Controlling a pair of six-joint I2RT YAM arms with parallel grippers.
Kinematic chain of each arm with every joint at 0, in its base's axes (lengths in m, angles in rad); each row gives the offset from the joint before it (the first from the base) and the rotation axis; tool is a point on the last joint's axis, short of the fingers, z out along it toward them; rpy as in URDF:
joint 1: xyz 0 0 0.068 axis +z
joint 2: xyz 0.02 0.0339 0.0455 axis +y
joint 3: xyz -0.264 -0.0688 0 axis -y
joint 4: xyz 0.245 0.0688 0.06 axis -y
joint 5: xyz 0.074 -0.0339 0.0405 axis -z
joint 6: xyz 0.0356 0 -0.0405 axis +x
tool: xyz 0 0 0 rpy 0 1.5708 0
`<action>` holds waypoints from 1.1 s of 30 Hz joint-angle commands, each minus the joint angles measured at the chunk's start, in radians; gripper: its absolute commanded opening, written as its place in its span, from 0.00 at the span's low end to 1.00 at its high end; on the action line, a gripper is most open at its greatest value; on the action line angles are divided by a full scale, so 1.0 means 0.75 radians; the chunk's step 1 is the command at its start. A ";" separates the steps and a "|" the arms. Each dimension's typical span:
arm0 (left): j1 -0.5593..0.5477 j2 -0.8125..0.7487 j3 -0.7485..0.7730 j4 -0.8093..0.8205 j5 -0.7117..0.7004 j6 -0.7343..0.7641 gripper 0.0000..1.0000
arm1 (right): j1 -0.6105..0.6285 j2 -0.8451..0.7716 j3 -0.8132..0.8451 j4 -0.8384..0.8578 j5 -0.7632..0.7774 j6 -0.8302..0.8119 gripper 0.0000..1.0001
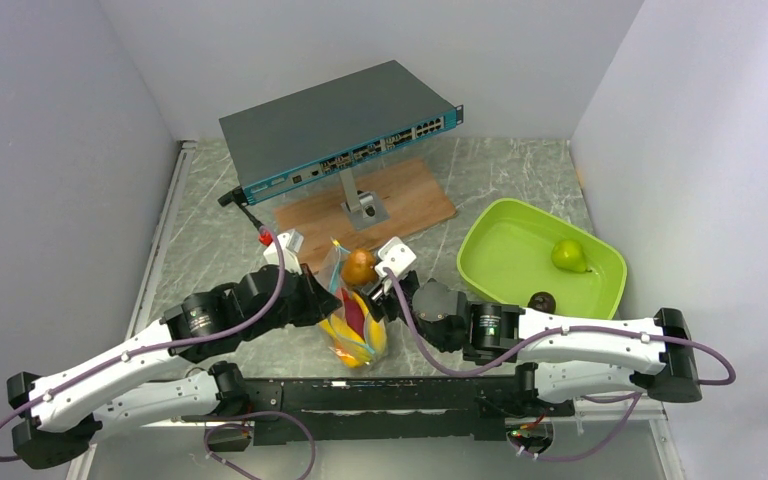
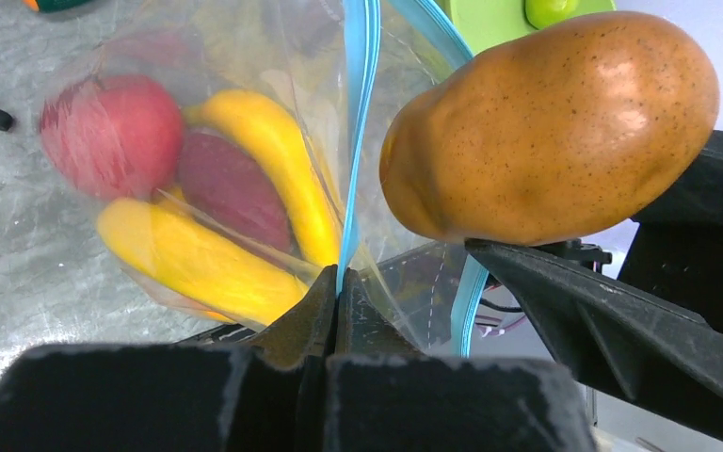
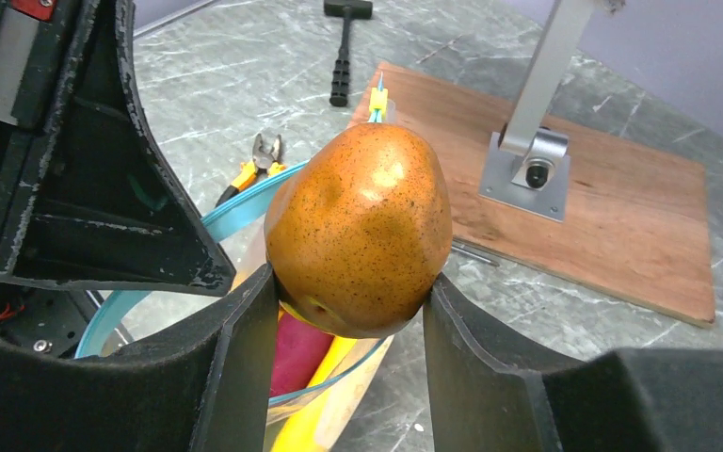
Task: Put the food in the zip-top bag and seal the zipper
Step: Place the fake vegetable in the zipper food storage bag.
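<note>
The clear zip-top bag (image 1: 355, 338) stands between the two arms with its mouth open. Inside it lie a banana (image 2: 273, 160), a red apple (image 2: 113, 132) and a reddish piece (image 2: 231, 188). My left gripper (image 2: 337, 282) is shut on the near side of the teal zipper (image 2: 360, 113) and holds that edge up. My right gripper (image 3: 348, 292) is shut on an orange-brown speckled fruit (image 3: 362, 226), held just above the bag's mouth (image 3: 245, 202). A green pear (image 1: 567, 254) and a dark brown round fruit (image 1: 542, 301) lie in the lime-green tray (image 1: 500, 235).
A network switch (image 1: 340, 130) on a metal stand rises from a wooden board (image 1: 410, 195) behind the bag. Pliers (image 3: 256, 155) and a black-handled tool (image 3: 342, 56) lie on the marble table to the left. Walls close in on both sides.
</note>
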 commanded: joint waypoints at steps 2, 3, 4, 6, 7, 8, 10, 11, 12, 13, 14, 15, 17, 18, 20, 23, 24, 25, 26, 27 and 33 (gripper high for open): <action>-0.003 -0.020 0.015 -0.005 -0.042 -0.025 0.00 | 0.007 0.006 -0.003 0.098 0.088 -0.041 0.50; -0.004 -0.021 0.016 -0.006 -0.044 -0.027 0.00 | 0.007 0.011 -0.001 0.095 0.077 -0.038 0.53; -0.004 -0.023 0.015 -0.005 -0.047 -0.028 0.00 | 0.007 0.016 0.000 0.092 0.058 -0.033 0.57; -0.003 -0.026 0.014 -0.004 -0.048 -0.027 0.00 | 0.007 0.030 0.006 0.088 -0.006 -0.033 0.61; -0.004 -0.027 0.016 -0.005 -0.049 -0.029 0.00 | 0.007 0.035 0.008 0.086 -0.033 -0.035 0.65; -0.004 -0.028 0.017 -0.009 -0.047 -0.030 0.00 | 0.007 0.040 0.007 0.089 -0.045 -0.034 0.68; -0.004 -0.029 0.016 -0.015 -0.047 -0.031 0.00 | 0.007 0.047 -0.005 0.103 -0.041 -0.031 0.75; -0.004 -0.031 0.016 -0.017 -0.047 -0.033 0.00 | 0.007 0.047 -0.008 0.106 -0.044 -0.033 0.77; -0.004 -0.033 0.015 -0.015 -0.047 -0.034 0.00 | 0.007 0.044 -0.008 0.106 -0.044 -0.029 0.79; -0.004 -0.037 0.012 -0.013 -0.047 -0.036 0.00 | 0.006 0.040 -0.009 0.106 -0.045 -0.021 0.82; -0.004 -0.039 0.010 -0.010 -0.047 -0.037 0.00 | 0.009 0.036 -0.010 0.107 -0.045 -0.021 0.83; -0.004 -0.041 0.009 -0.005 -0.048 -0.036 0.00 | 0.008 0.029 -0.012 0.111 -0.045 -0.022 0.83; -0.004 -0.039 0.009 -0.001 -0.046 -0.035 0.00 | 0.007 0.021 -0.010 0.115 -0.044 -0.018 0.83; -0.004 -0.036 0.010 -0.003 -0.044 -0.034 0.00 | 0.007 0.017 -0.007 0.114 -0.037 -0.019 0.83; -0.004 -0.032 0.014 -0.003 -0.041 -0.032 0.00 | 0.007 0.007 -0.002 0.117 -0.030 -0.015 0.83; -0.004 -0.026 0.013 0.001 -0.039 -0.028 0.00 | 0.006 -0.017 -0.004 0.129 0.014 -0.017 0.83; -0.004 -0.026 0.013 0.001 -0.038 -0.028 0.00 | 0.004 -0.024 -0.004 0.132 0.035 -0.013 0.83; -0.004 -0.024 0.012 0.003 -0.037 -0.026 0.00 | -0.003 -0.033 -0.004 0.132 0.053 -0.005 0.84; -0.004 -0.024 0.012 0.002 -0.037 -0.028 0.00 | -0.013 -0.042 -0.003 0.131 0.066 0.001 0.84; -0.004 -0.023 0.010 0.003 -0.036 -0.028 0.00 | -0.025 -0.054 -0.007 0.134 0.080 0.010 0.84; -0.004 -0.029 0.002 -0.001 -0.034 -0.034 0.00 | -0.275 -0.107 -0.008 0.027 0.185 0.218 0.85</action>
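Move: The brown potato is already in the right hand's fingers, and the zip-top bag it is meant for has its middle about 5 cm back, 1 cm left and 10 cm below that hand. Inside, the near banana is some 6 cm back, in line sideways and 10 cm below; the screwdriver lies on the table about 9 cm ahead, 3 cm left and 19 cm below. From the left hand, the bag's middle is roughly 1 cm back, 4 cm right and 6 cm down. The potato is let go into the bag's open mouth: the right hand dips about 1.5 cm, easing a little left, while its fingers spread from their grip. It then backs out up and away from the bag, swinging forward and right some 4 cm with its fingers wide open. The left hand stays put, still pinching the bag's zipper edge. ##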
